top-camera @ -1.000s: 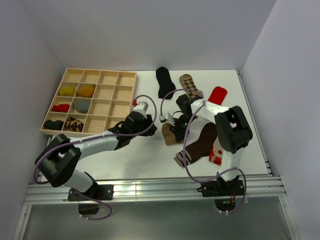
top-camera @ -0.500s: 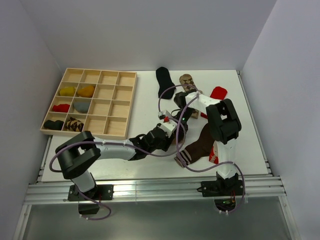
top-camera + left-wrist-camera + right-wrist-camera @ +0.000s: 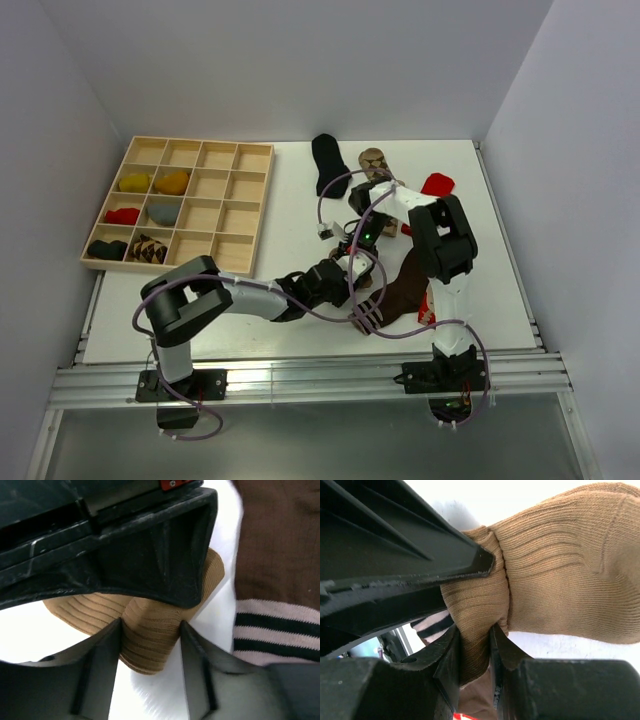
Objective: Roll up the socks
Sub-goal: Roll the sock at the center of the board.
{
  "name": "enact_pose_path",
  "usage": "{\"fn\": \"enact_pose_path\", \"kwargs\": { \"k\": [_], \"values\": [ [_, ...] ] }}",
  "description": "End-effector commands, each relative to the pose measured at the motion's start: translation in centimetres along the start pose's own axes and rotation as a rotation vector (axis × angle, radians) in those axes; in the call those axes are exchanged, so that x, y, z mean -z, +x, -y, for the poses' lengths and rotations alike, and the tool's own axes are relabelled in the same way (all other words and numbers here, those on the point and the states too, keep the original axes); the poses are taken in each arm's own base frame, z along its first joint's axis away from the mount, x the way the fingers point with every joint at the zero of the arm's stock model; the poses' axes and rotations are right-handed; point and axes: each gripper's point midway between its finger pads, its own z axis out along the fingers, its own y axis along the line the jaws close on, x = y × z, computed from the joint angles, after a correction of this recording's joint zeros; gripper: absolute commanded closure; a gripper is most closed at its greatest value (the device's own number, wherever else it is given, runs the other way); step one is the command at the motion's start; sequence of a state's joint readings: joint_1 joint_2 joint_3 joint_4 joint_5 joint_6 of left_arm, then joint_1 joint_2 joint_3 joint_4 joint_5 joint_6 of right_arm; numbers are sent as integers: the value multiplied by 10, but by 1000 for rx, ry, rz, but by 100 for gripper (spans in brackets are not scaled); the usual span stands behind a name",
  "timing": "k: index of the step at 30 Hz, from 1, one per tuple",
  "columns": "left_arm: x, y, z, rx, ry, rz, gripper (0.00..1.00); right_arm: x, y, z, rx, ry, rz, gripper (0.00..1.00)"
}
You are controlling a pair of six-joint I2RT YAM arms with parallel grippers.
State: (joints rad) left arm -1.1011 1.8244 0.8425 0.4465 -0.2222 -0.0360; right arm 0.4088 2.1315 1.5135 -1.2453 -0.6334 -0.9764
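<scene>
A tan sock [image 3: 150,650] lies bunched at mid table, between my two grippers. My right gripper [image 3: 475,630] is shut on a pinched fold of the tan sock [image 3: 560,565]. My left gripper [image 3: 150,625] straddles the sock's rolled end, with both fingertips touching it. From above, the left gripper [image 3: 345,276] and right gripper [image 3: 362,256] meet over the sock and hide most of it. A dark brown sock [image 3: 403,285] with a striped cuff [image 3: 280,635] lies just to the right. Farther back are a black sock [image 3: 327,163] and an argyle sock [image 3: 374,160].
The wooden grid tray [image 3: 160,266] stands at the back left with rolled socks in several compartments. A red sock [image 3: 436,184] lies at the back right. Another red sock [image 3: 430,305] peeks out beside the right arm, near the dark brown one.
My left arm has swung from beside the tray to the right and nearer, reaching the tan sock. The right gripper has kept its hold and shifted slightly.
</scene>
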Motion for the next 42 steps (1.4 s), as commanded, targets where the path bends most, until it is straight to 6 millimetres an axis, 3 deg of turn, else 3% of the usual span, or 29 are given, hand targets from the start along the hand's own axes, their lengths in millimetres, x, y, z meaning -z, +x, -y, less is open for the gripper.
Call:
{"fn": "enact_pose_path", "kwargs": {
  "k": [1,3,4,7,10,12,17,21,25,27,29,34,41,42],
  "values": [
    [-11,-12,20,10,87,31,50,-4,9,12,-10,20,-44,79],
    [-15,-4,23,24,101,-23,65,-6,10,14,-13,24,-41,76],
    [-16,0,26,57,132,-47,80,-5,8,16,-10,39,-30,74],
    [-17,10,24,137,167,-99,95,-4,6,16,-15,69,-7,62],
    [-12,18,21,220,216,-141,100,4,-6,21,4,118,71,48],
    [-7,22,21,257,253,-163,100,11,-12,24,-16,145,126,44],
    [2,40,6,371,272,-256,100,58,-31,40,-102,260,341,42],
    [8,48,2,429,302,-315,100,104,-18,51,-156,392,494,42],
    [7,51,4,494,345,-400,100,120,-6,47,-93,495,536,42],
    [7,44,9,550,385,-418,100,118,1,37,-57,538,545,41],
    [9,37,10,608,435,-420,100,123,2,39,-6,617,562,40],
    [13,37,4,783,475,-487,100,123,11,24,133,737,590,37],
    [11,36,4,908,512,-606,100,94,7,-2,351,757,524,36],
    [9,40,5,924,513,-627,100,83,7,-9,392,756,497,34]
  ]
}}
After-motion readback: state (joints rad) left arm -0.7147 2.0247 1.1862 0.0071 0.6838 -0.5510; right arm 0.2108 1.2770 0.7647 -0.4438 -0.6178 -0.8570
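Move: Right between both sets of fingertips lies the tan sock: about 1 cm to the right of the left hand, which straddles it open, and some 1 cm to the left of the right hand, which still pinches it, a centimetre or so below either. From the right hand, the striped brown sock lies roughly 4 cm back and 7 cm right, the argyle sock about 20 cm ahead and 4 cm right, and the reindeer sock some 6 cm back and 16 cm right. Closing the left fingers on the tan sock comes first; then the right fingers open and let go, and that hand swings forward about 8 cm while rising and moving right, then comes back some 5 cm, its fingertips tilting forward. The left hand keeps its pinch nearly in place, tipping over by almost 60 degrees until the fingers point steeply down. ##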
